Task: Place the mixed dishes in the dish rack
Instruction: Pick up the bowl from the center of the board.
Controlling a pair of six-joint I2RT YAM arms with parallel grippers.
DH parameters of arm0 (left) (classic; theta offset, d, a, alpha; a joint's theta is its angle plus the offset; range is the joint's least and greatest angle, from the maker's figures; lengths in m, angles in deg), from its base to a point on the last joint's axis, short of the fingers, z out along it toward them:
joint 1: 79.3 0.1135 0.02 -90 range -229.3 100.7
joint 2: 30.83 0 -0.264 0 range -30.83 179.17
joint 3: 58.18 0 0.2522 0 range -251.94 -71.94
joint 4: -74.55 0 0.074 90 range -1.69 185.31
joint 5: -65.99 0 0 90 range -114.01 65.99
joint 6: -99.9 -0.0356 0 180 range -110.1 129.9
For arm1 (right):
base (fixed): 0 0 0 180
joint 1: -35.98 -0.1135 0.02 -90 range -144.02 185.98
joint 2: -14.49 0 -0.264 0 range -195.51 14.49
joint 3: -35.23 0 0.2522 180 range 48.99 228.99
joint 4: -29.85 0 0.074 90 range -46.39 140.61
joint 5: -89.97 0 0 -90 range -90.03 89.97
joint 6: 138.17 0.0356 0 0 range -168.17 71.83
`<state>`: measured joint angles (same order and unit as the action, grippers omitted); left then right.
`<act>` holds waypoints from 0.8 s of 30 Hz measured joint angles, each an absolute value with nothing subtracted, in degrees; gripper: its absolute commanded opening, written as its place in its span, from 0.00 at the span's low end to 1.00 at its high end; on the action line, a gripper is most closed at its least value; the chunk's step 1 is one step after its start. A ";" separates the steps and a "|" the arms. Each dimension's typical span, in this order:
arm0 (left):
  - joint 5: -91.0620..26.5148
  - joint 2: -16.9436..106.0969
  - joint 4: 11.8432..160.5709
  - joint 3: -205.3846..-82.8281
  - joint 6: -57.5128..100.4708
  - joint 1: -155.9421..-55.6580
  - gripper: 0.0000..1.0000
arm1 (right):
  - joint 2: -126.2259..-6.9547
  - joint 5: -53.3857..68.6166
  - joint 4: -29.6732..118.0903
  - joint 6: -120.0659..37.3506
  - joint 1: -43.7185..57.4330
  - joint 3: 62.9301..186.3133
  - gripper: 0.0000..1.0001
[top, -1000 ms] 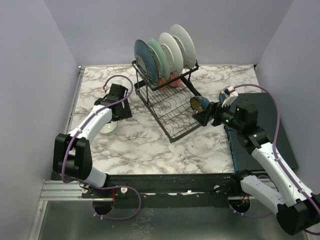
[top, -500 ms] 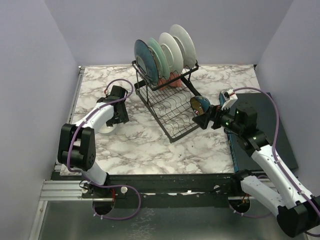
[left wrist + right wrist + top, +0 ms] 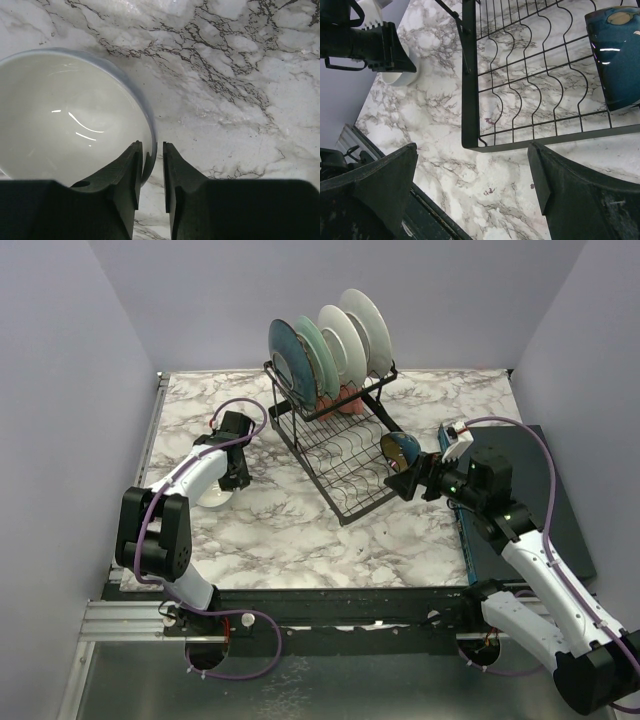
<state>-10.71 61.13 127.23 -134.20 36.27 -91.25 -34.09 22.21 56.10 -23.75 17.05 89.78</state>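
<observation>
A white bowl [image 3: 215,497] [image 3: 65,115] sits on the marble table left of the dish rack [image 3: 345,502]. My left gripper [image 3: 232,480] [image 3: 152,145] points down at the bowl's right rim, one finger inside and one outside, closing on the rim. The rack's upper basket holds a teal plate [image 3: 285,352], a green plate [image 3: 312,345] and white plates [image 3: 360,328], with pink mugs [image 3: 340,400] beneath. A dark bowl [image 3: 401,448] [image 3: 615,55] leans in the lower tray's right corner. My right gripper [image 3: 400,482] [image 3: 472,150] hovers open and empty just off that corner.
A dark teal slab [image 3: 530,500] lies at the table's right edge under my right arm. The rack's black lower frame [image 3: 470,100] runs just ahead of my right fingers. Walls close in the table on the left, back and right.
My left gripper's jaws have narrowed from wide open down onto the white bowl's rim. My right gripper has barely moved beside the dark bowl, still open.
</observation>
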 measured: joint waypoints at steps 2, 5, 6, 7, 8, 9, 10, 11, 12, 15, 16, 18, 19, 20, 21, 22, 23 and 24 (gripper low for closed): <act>-10.69 61.13 127.25 -134.20 36.01 -91.25 0.19 | -34.09 22.28 56.08 -23.66 17.05 89.76 0.98; -10.71 61.13 127.12 -134.20 35.68 -91.25 0.08 | -34.09 22.32 56.08 -23.55 17.05 89.74 0.98; -10.71 61.13 126.94 -134.20 35.57 -91.25 0.04 | -34.09 22.35 56.06 -23.53 17.05 89.72 0.98; -10.67 61.13 126.92 -134.20 35.61 -91.25 0.01 | -34.09 22.35 56.06 -23.53 17.05 89.72 0.98; -10.87 61.13 127.27 -134.20 35.59 -91.25 0.00 | -34.09 22.35 56.06 -23.51 17.05 89.72 0.98; -10.89 61.13 127.31 -134.20 35.57 -91.25 0.00 | -34.09 22.37 56.04 -23.51 17.05 89.67 0.98; -10.93 61.13 127.31 -134.20 35.57 -91.25 0.00 | -34.09 22.37 56.02 -23.48 17.05 89.61 0.98; -10.93 61.13 127.34 -134.20 35.50 -91.25 0.00 | -34.09 22.37 55.97 -23.48 17.05 89.48 0.98; -10.95 61.13 127.34 -134.20 35.53 -91.25 0.00 | -34.09 22.37 55.95 -23.46 17.05 89.35 0.98; -10.95 61.11 127.34 -134.20 35.50 -91.25 0.00 | -34.06 22.39 55.97 -23.18 17.05 89.00 0.98; -10.95 61.07 127.34 -134.20 35.50 -91.25 0.00 | -34.04 22.41 55.97 -23.14 17.05 88.97 0.98; -11.26 60.72 127.31 -134.11 35.53 -91.25 0.00 | -33.91 22.41 56.02 -23.11 17.05 88.97 0.98; -11.85 60.32 127.23 -133.98 35.53 -91.25 0.00 | -33.76 22.41 56.04 -23.09 17.05 88.97 0.98; -12.24 60.04 127.21 -133.91 35.57 -91.25 0.00 | -33.63 22.43 56.06 -23.09 17.05 88.97 0.98; -12.94 59.56 127.18 -133.83 35.57 -91.25 0.00 | -33.47 22.43 56.10 -23.07 17.05 88.97 0.98; -13.84 58.90 127.14 -133.72 35.61 -91.25 0.00 | -33.41 22.43 56.15 -23.03 17.05 88.97 0.98; -14.69 58.45 127.10 -133.61 35.59 -91.25 0.00 | -33.37 22.43 56.17 -22.89 17.05 88.97 0.98; -15.61 57.51 127.10 -133.52 35.64 -91.25 0.00 | -33.34 22.45 56.24 -22.79 17.05 88.97 0.98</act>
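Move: The left hand is already down at the white bowl's right side, with the wall between its part-open fingers; the bowl's middle lies about 5 cm to the left, 1 cm ahead and 2 cm below. The rack's lower tray is centred some 26 cm to the right and 5 cm ahead, 2 cm lower. From the right hand, held well above the table, the white bowl is about 40 cm to the left, 6 cm ahead and 17 cm lower. Staying in place, the left hand shuts its part-open fingers until they pinch the white bowl's right wall at the rim, one finger inside and one outside, pointing steeply down and a little forward. It keeps that pinch, pauses briefly, then begins to lift with the bowl, up and equally to the right by about 1.5 cm each, towards the rack, its left side dipping some 5 degrees. ##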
